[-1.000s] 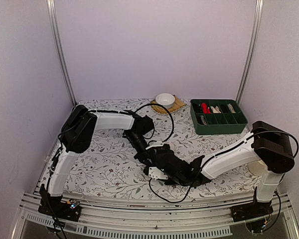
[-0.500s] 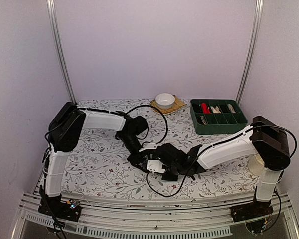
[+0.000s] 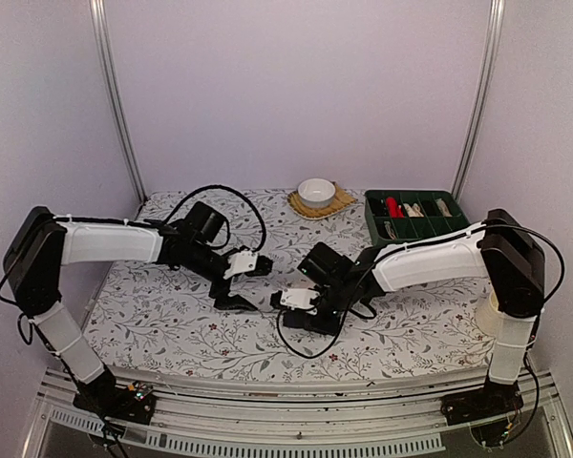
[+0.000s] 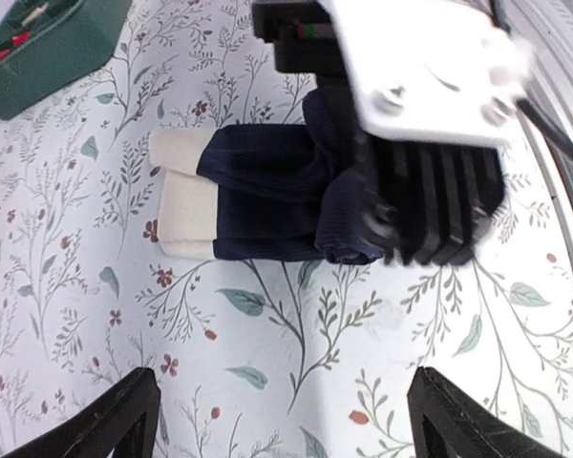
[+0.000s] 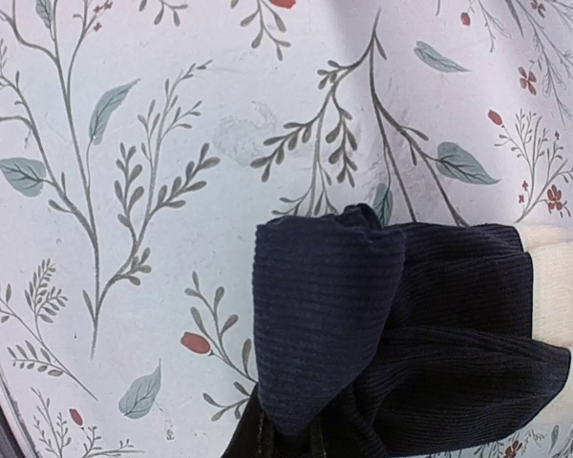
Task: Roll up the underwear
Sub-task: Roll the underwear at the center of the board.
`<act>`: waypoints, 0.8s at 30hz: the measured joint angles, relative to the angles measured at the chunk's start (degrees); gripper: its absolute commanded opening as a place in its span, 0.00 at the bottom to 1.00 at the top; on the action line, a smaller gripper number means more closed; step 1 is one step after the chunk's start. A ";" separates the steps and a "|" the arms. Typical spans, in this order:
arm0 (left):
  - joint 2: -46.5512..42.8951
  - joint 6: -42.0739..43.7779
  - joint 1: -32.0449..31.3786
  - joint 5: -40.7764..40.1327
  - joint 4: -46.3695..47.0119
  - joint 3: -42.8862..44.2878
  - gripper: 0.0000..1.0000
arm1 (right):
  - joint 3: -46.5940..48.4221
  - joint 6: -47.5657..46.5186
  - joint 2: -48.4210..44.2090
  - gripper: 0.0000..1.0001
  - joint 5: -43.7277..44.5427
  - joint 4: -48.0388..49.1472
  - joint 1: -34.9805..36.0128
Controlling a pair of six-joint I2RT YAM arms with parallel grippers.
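Observation:
The underwear (image 4: 267, 196) is a dark navy ribbed bundle with a cream band (image 4: 184, 205) at one end, lying bunched on the floral table cover. My right gripper (image 5: 286, 444) is shut on a raised fold of the underwear (image 5: 334, 315) at its end away from the band. From above, my right gripper (image 3: 304, 305) covers most of the cloth. My left gripper (image 3: 247, 282) stands open to the left of the bundle, apart from it. In the left wrist view its fingertips (image 4: 124, 420) spread wide over bare cover, holding nothing.
A white bowl (image 3: 316, 191) sits on a woven mat (image 3: 340, 202) at the back. A green compartment tray (image 3: 418, 229) with small items stands back right. A black cable (image 3: 306, 348) loops on the cover in front of the right gripper. The metal front rail (image 3: 296, 405) lies near.
My left gripper has let go, opened wide and drawn back to the left. My right gripper has shut on the cloth and stayed almost in place.

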 measured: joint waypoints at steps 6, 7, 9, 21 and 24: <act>-10.16 7.26 0.37 -1.16 14.45 -15.89 0.90 | 11.15 0.90 6.08 0.04 -10.97 -9.11 -5.29; -11.26 9.09 0.11 -1.44 16.76 -18.34 0.88 | 12.70 1.05 7.17 0.04 -12.39 -10.34 -5.97; -12.68 11.96 -0.55 -2.01 20.68 -22.27 0.86 | 16.15 1.20 9.81 0.04 -15.89 -13.18 -7.13; -5.35 22.77 -11.30 -14.32 37.29 -27.19 0.58 | 24.94 -0.17 17.64 0.05 -31.80 -22.69 -11.32; -2.34 23.43 -12.07 -16.52 38.05 -24.94 0.58 | 24.94 -0.87 17.97 0.05 -34.75 -24.09 -11.34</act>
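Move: The rolled end of the underwear lies some 8 cm to the left gripper's right, about 3 cm nearer the base and 7 cm below it; the white waistband, still flat, is about 9 cm farther out than the roll. The right gripper already pinches the roll's right part, the roll's middle being about 3 cm to its left and 1 cm below, with the waistband some 9 cm ahead, 3 cm left and 2 cm down. Keep the right fingers shut on the roll and tip that wrist some 35 degrees, fingertips swinging back towards the base, while the hand eases forward, then mostly back, and shifts 2 cm left. Meanwhile bring the open left gripper back and down about 5 cm each, swinging left and then right towards the roll's free end, tilting its fingertips forward and narrowing them partway without closing on cloth. ##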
